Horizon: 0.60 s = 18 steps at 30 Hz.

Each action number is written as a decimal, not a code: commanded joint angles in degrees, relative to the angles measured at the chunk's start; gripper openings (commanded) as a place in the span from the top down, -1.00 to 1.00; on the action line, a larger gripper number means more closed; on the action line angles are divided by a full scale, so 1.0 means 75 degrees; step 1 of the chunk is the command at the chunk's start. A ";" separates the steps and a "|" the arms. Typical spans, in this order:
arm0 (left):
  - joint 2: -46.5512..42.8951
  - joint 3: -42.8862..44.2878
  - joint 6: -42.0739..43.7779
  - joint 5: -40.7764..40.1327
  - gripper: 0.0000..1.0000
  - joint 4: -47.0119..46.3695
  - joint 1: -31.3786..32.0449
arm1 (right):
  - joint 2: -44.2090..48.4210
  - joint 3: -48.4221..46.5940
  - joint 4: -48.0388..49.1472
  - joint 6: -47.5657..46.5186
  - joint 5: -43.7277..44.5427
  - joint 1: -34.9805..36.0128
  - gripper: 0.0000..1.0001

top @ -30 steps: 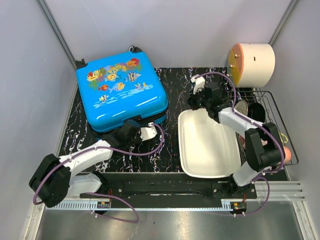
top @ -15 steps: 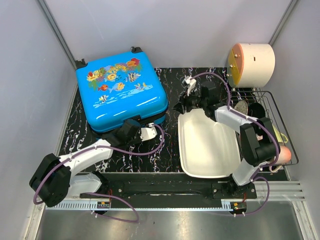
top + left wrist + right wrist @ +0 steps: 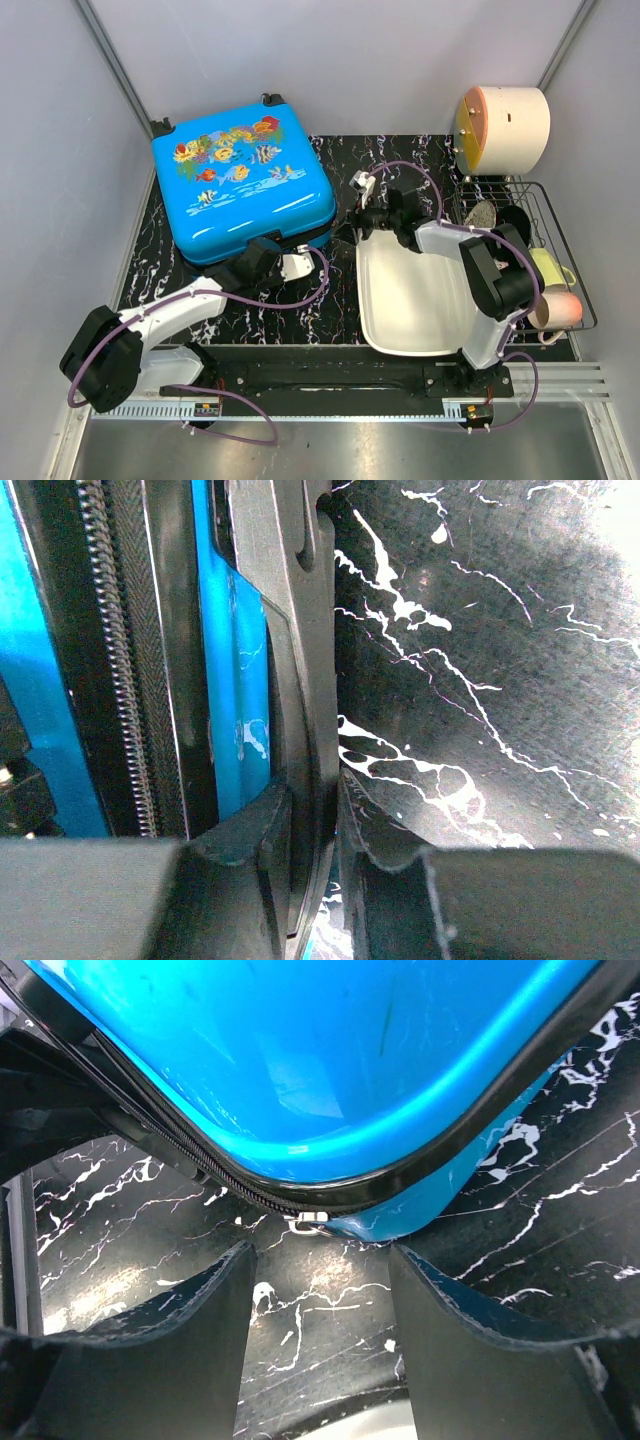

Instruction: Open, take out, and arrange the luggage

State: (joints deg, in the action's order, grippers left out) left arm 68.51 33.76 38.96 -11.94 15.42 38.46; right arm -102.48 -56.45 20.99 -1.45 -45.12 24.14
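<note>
The luggage [image 3: 240, 180], a bright blue hard-shell case with a fish print, lies shut and flat at the back left of the mat. My left gripper [image 3: 265, 252] is at its near edge. In the left wrist view that gripper [image 3: 315, 810] is shut on a dark grey strip [image 3: 285, 630] running along the blue shell [image 3: 235, 680] beside the zip. My right gripper [image 3: 355, 212] stands open at the case's right corner. In the right wrist view it [image 3: 320, 1260] has bare mat between its fingers, and the silver zip pull [image 3: 312, 1220] lies just ahead of the tips, untouched.
A white basin [image 3: 415, 290] lies right of the luggage, under my right arm. A wire rack [image 3: 530, 250] with cups stands at the far right, and a cream cylinder [image 3: 505, 128] behind it. Grey walls close in on the left, back and right.
My right gripper has swung left from the basin's far edge to the luggage's right corner and has opened. The left gripper has kept its hold and place.
</note>
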 commanded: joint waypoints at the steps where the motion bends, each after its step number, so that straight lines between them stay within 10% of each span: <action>1: 0.0322 -0.0353 -0.0238 -0.0259 1.00 0.2010 -0.0218 | -0.0257 0.0084 0.1137 -0.0240 0.0028 0.0238 -0.26; 7: 0.0299 -0.0364 -0.0273 -0.0259 1.00 0.2045 -0.0229 | -0.0527 0.0073 0.1665 -0.0193 0.0274 0.0297 -0.06; 12: 0.0159 -0.0516 -0.0214 -0.0306 1.00 0.2045 -0.0229 | -0.0481 0.0155 0.1748 -0.0263 0.0881 0.0297 0.97; 18: -0.0111 -0.0727 -0.0132 -0.0329 1.00 0.2127 -0.0276 | 0.0080 0.0178 0.1431 -0.0533 0.1749 0.0145 1.00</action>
State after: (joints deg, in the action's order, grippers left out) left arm 67.68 33.08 39.00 -11.77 14.85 38.39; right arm -105.97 -54.81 29.12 -3.20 -40.84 26.06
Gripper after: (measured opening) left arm 0.238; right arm 0.009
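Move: Just off the suitcase's near right corner, the right hand has the metal zip pull about 1 cm ahead, 2 cm to its left and 2 cm below. The suitcase's middle is some 14 cm ahead and 21 cm left of that hand; the handle is about 14 cm left, 3 cm back and 4 cm lower; the white basin's middle is 15 cm right, 13 cm back and 9 cm down. From the left hand the pull lies about 11 cm right, 2 cm ahead and 3 cm higher. Sinking nearly 2 cm and reaching about 1.5 cm left to the zip pull at the suitcase corner, the right hand then edges 1 cm forward and eases slightly back right as its wide-open fingers shut fully, pinching the pull between the tips. The left hand stays put, keeping its grip on the suitcase handle. ##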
